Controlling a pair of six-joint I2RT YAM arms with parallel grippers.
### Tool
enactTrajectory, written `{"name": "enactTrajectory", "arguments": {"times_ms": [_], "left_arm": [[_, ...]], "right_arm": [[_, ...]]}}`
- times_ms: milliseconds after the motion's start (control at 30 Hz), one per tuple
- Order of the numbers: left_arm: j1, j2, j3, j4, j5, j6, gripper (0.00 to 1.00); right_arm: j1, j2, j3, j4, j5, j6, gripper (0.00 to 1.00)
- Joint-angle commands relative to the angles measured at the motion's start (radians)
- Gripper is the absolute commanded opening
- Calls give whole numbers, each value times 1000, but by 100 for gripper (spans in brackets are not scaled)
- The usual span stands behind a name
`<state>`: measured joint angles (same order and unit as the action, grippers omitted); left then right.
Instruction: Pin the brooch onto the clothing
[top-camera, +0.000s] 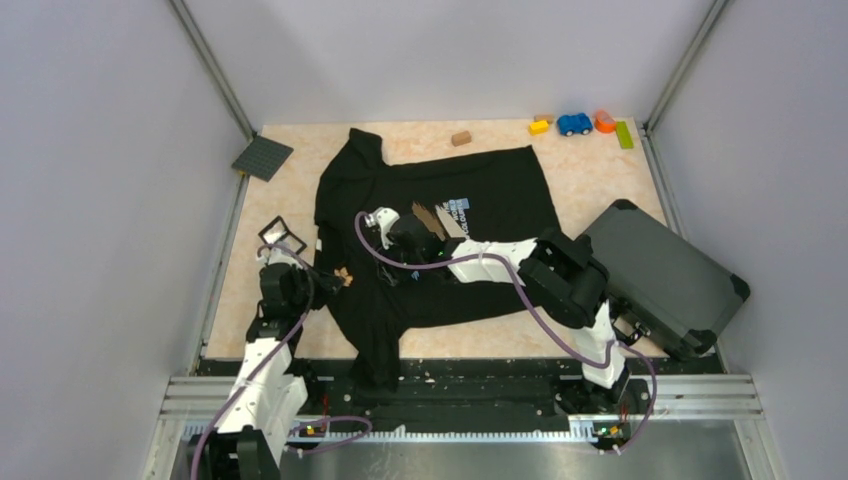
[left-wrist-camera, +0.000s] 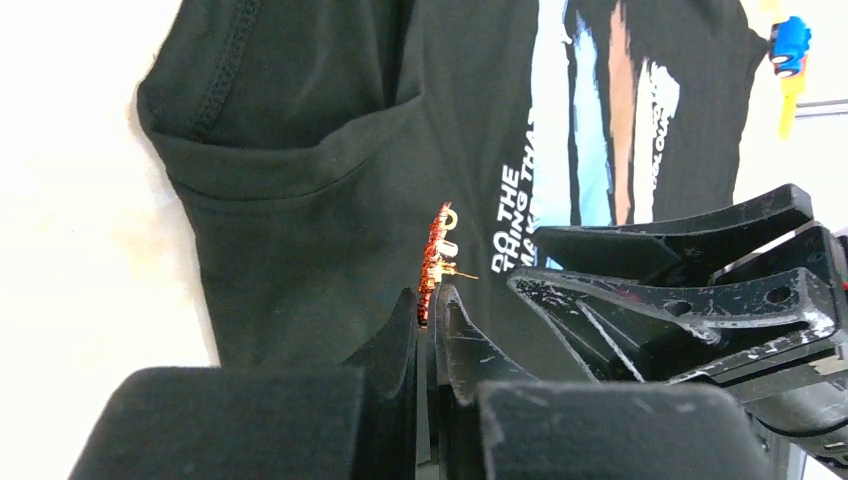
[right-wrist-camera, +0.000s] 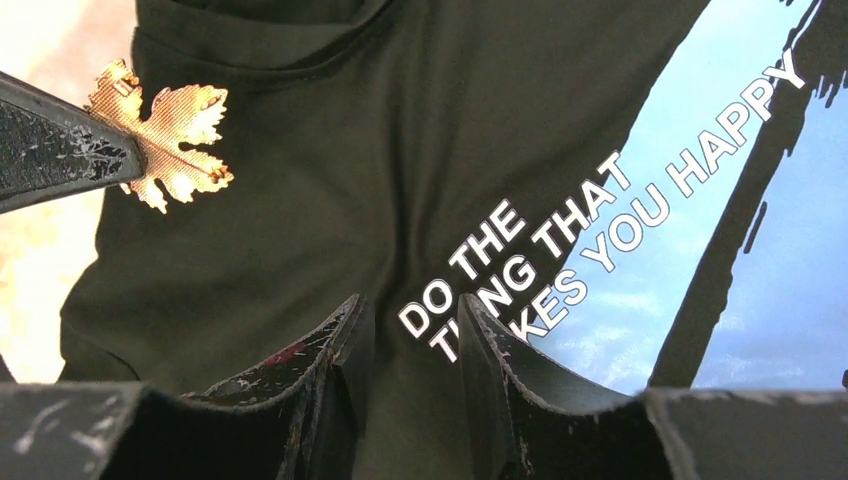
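Observation:
The clothing, a black T-shirt (top-camera: 500, 190) with blue, brown and white print, lies spread on the table. My left gripper (top-camera: 335, 277) is shut on the brooch (top-camera: 345, 274) at the shirt's left side. In the left wrist view the brooch (left-wrist-camera: 437, 260) stands edge-on in the left gripper (left-wrist-camera: 430, 295), just above the shirt (left-wrist-camera: 300, 230). The right wrist view shows it as a golden-orange leaf (right-wrist-camera: 165, 135). My right gripper (right-wrist-camera: 410, 320) hovers low over the shirt (right-wrist-camera: 350, 150) beside the white text, its jaws a little apart with only cloth showing between them. It sits just right of the brooch.
A dark grey hard case (top-camera: 665, 275) lies at the right by the right arm. A grey plate (top-camera: 263, 157) and a black-framed clear box (top-camera: 282, 238) are at the left. A brown block (top-camera: 461, 138) and a blue toy car (top-camera: 574, 124) sit along the back.

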<state>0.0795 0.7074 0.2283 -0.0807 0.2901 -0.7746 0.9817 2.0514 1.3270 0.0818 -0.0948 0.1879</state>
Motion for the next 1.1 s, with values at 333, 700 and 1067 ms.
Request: {"name": "enactTrajectory", "arguments": {"times_ms": [333,700,1067], "left_arm": [[-1,93,-38,162,61,71,0],[-14,133,-19,151,61,100,0],[-75,186,7,177,32,104,0]], "right_arm": [[34,65,102,9,35,-43,38],[37,120,141,-13,34,-45,30],[38,86,110,31,10,-9,0]]}}
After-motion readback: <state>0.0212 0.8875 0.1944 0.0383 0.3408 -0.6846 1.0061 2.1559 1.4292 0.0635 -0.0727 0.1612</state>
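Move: The brooch, held in the left fingers, sits about 2 cm ahead of the left hand and 1 cm right. The cloth to be gathered lies 8 cm to the left hand's right, 2 cm ahead and 5 cm below. The open right fingers have it 2 cm to the left and 2 below, the lettering's start 1 cm ahead, 2 below, and the brooch some 9 cm left, 2 higher. The small open box is 10 cm left and 10 ahead of the left hand. The clothing just beside the start of its lettering is what the right hand goes for: it moves about 2 cm left and as far down, then shuts its fingers, pinching a fold of cloth. Meanwhile the left hand, still gripping the brooch, sinks some 3.5 cm towards the cloth, then also eases 2 cm right towards the right fingertips, turning slightly clockwise. ##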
